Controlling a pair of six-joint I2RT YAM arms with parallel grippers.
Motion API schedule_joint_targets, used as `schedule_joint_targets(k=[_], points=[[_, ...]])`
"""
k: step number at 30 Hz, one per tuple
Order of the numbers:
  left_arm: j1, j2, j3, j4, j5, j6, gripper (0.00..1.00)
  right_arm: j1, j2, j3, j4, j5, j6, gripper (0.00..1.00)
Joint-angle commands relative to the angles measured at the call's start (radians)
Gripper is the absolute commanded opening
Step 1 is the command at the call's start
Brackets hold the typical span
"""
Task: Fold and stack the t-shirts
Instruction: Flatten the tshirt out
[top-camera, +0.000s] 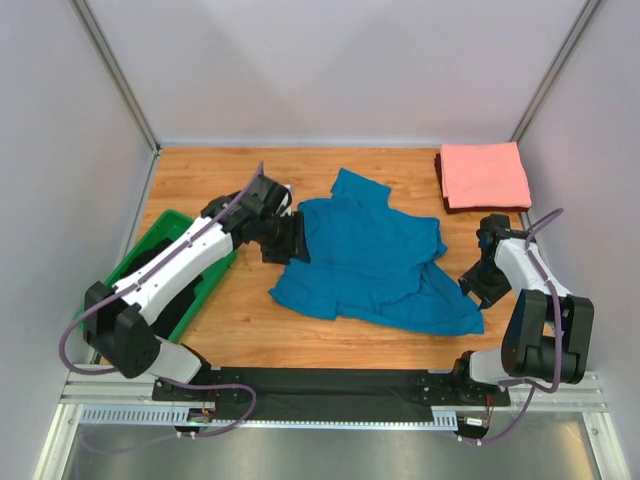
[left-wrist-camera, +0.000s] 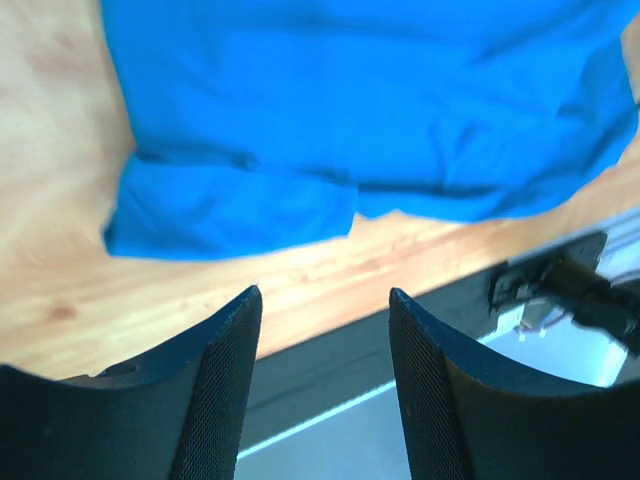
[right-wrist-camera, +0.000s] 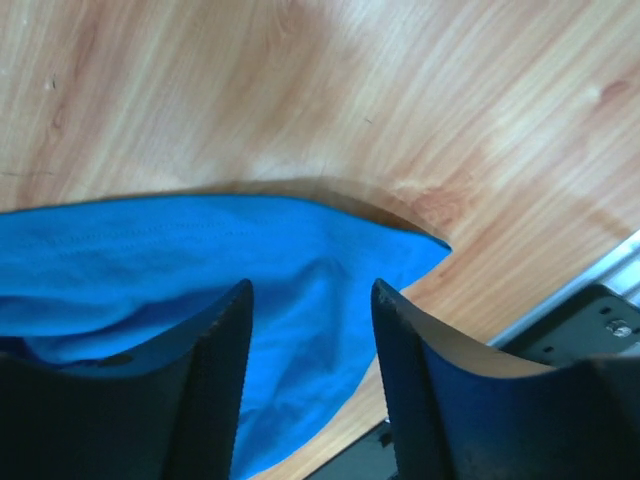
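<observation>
A teal-blue t-shirt (top-camera: 370, 260) lies crumpled and partly spread on the middle of the wooden table. The salmon-pink t-shirt (top-camera: 485, 175) rests folded as a flat rectangle in the back right corner. My left gripper (top-camera: 290, 240) hovers at the blue shirt's left edge. In the left wrist view the left gripper (left-wrist-camera: 325, 300) stands open and empty, with the blue shirt (left-wrist-camera: 370, 110) ahead of it. My right gripper (top-camera: 472, 283) is at the shirt's right lower corner. In the right wrist view the right gripper (right-wrist-camera: 310, 290) is open above that corner of blue cloth (right-wrist-camera: 200, 260), not pinching it.
A green bin (top-camera: 140, 252) sits at the left side under the left arm. A black strip (top-camera: 340, 385) runs along the near table edge between the arm bases. Grey walls enclose the table on three sides.
</observation>
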Motion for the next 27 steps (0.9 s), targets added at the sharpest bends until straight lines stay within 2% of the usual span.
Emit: schedule_joint_targets(k=[1, 5, 8, 12, 17, 20, 22, 27], points=[[-0.049, -0.026, -0.167, 0.071, 0.058, -0.088, 0.61, -0.030, 0.008, -0.026, 0.126, -0.094, -0.017, 0.54], [-0.069, -0.045, -0.272, 0.123, 0.059, -0.110, 0.61, -0.045, 0.039, -0.055, 0.146, -0.073, 0.031, 0.54], [-0.068, 0.032, -0.304, 0.157, 0.026, -0.092, 0.61, -0.070, 0.051, -0.113, 0.229, -0.086, 0.038, 0.53], [-0.066, 0.193, -0.236, 0.063, -0.094, -0.078, 0.63, -0.073, 0.064, -0.164, 0.336, -0.111, 0.012, 0.52], [-0.045, 0.429, -0.113, 0.042, -0.117, -0.055, 0.66, -0.072, 0.108, -0.144, 0.427, -0.157, 0.034, 0.52], [0.001, 0.564, -0.024, 0.002, -0.099, -0.030, 0.66, -0.064, 0.172, -0.090, 0.476, -0.213, 0.020, 0.52], [0.041, 0.628, 0.045, -0.032, -0.115, -0.016, 0.66, -0.056, 0.249, 0.006, 0.443, -0.218, -0.011, 0.52], [0.118, 0.678, 0.211, -0.076, -0.068, 0.007, 0.63, -0.056, 0.337, 0.237, 0.332, -0.224, -0.095, 0.54]])
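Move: The t-shirt's near-left corner lies about 5 cm back and 3 cm left of my left hand, some 17 cm below; the far-left sleeve is about 32 cm ahead and 18 cm right, the green bin roughly 38 cm left and 4 cm back. Its near-right flap is some 4 cm back, 2 cm left and 4 cm below my right hand, the far-right sleeve about 17 cm ahead and 12 cm left, the pink stack some 42 cm ahead and 7 cm right. I drop my left hand about 17 cm onto the t-shirt's near-left corner, swinging back first and then forward, and push the cloth forward as my fingertips tilt back towards me. My right hand sinks onto the near-right flap and shoves it some 9 cm forward towards the pink stack. Both grippers stay half open. ##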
